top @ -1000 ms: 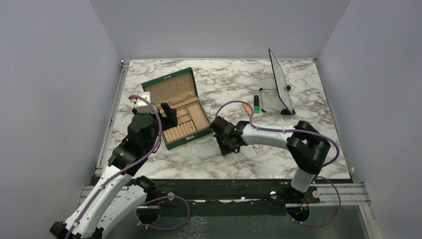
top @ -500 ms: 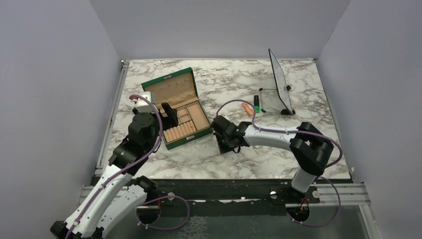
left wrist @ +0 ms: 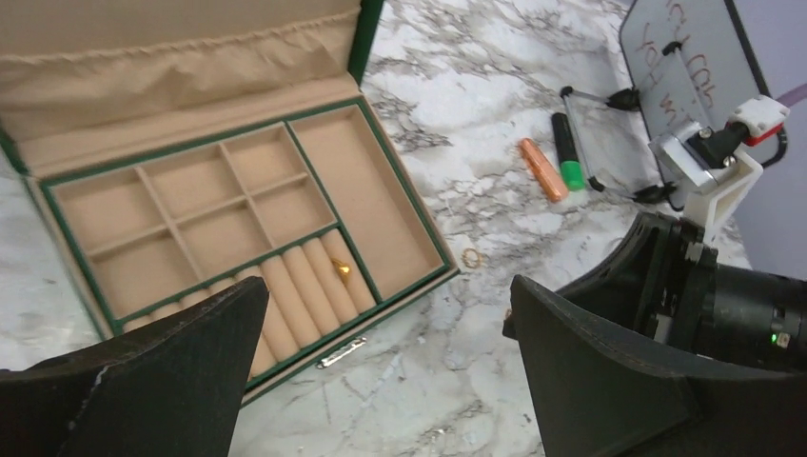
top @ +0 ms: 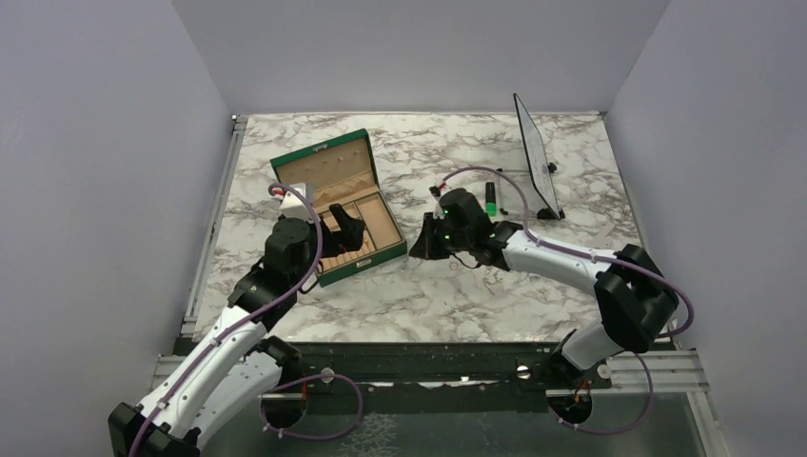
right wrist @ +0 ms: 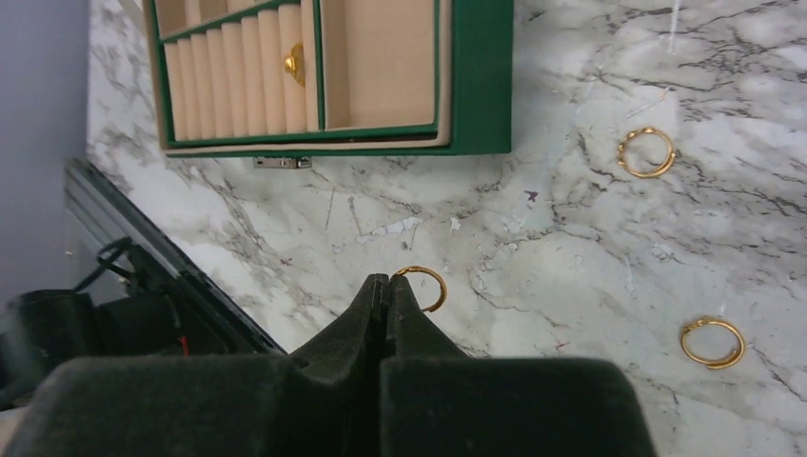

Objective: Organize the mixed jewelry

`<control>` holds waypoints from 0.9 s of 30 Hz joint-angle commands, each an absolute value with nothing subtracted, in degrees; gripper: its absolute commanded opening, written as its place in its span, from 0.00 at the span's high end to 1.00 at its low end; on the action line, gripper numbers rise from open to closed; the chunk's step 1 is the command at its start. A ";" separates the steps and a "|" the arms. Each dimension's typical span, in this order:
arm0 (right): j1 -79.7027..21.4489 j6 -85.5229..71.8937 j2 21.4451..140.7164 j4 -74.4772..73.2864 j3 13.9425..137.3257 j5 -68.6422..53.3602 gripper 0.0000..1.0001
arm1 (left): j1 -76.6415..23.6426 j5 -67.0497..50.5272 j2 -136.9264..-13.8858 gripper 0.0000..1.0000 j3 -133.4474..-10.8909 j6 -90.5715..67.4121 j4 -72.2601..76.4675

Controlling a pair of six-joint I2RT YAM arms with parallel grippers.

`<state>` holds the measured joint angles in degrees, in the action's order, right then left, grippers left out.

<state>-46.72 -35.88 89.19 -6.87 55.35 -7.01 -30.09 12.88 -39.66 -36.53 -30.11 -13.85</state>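
An open green jewelry box [top: 338, 205] with beige compartments lies left of centre. One small gold piece [left wrist: 341, 269] sits in its ring rolls. My left gripper [left wrist: 385, 295] hangs open and empty above the box's front edge [left wrist: 409, 224]. Just right of the box, my right gripper [right wrist: 389, 281] is shut on a thin gold ring [right wrist: 425, 286] that sticks out beside its tips above the marble. Two more gold rings [right wrist: 646, 152] [right wrist: 713, 342] lie loose on the table, and one ring [left wrist: 471, 257] shows by the box corner.
An orange cylinder [left wrist: 541, 169] and a green-and-black marker [top: 491, 198] lie at the foot of a small whiteboard stand [top: 535, 157] at the back right. Grey walls enclose the marble table [top: 428, 295] on three sides.
My right gripper has closed fully and swung from the near table up toward the box's right corner. The left gripper has opened wider and shifted right over the box.
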 commanded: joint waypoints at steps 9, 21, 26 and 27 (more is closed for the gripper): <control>-34.51 -49.08 81.25 16.41 46.88 -37.65 0.99 | -29.84 -3.24 -47.40 0.01 -26.72 -54.34 14.04; -30.15 -65.79 80.57 44.41 40.55 -50.21 0.99 | -28.75 -17.80 -55.96 0.01 -25.21 -70.04 36.98; -30.15 -69.53 79.60 50.50 40.33 -51.39 0.99 | -28.57 -24.21 -60.68 0.01 -24.58 -77.21 47.75; -30.15 -70.12 79.55 51.10 40.41 -51.48 0.99 | -28.52 -24.81 -61.08 0.01 -24.23 -78.60 49.99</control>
<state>-30.15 -65.78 81.30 42.35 40.51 -48.05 -28.82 -16.97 -59.22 -24.84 -70.59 35.92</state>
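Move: The gold ring in the right fingertips is about 14 cm to the left hand's right, 1 cm nearer the base and 11 cm lower. The jewelry box lies 5 cm ahead of the left hand, not to either side, and 18 cm below. From the right hand, the open left gripper is 14 cm left, 1 cm ahead and 12 cm up. Loose rings lie 10 cm below the right hand: the near ring 5 cm ahead and 3 cm right, the far ring 1 cm ahead and 9 cm right. Keeping its pinch on the gold ring, the right hand rises about 14 cm and rolls its left side up until its fingers point level towards the left gripper. The left hand, still wide open, sweeps some 12 cm right towards the ring, dipping and then climbing again, while it rolls its left side down and swings clockwise to face the ring. ##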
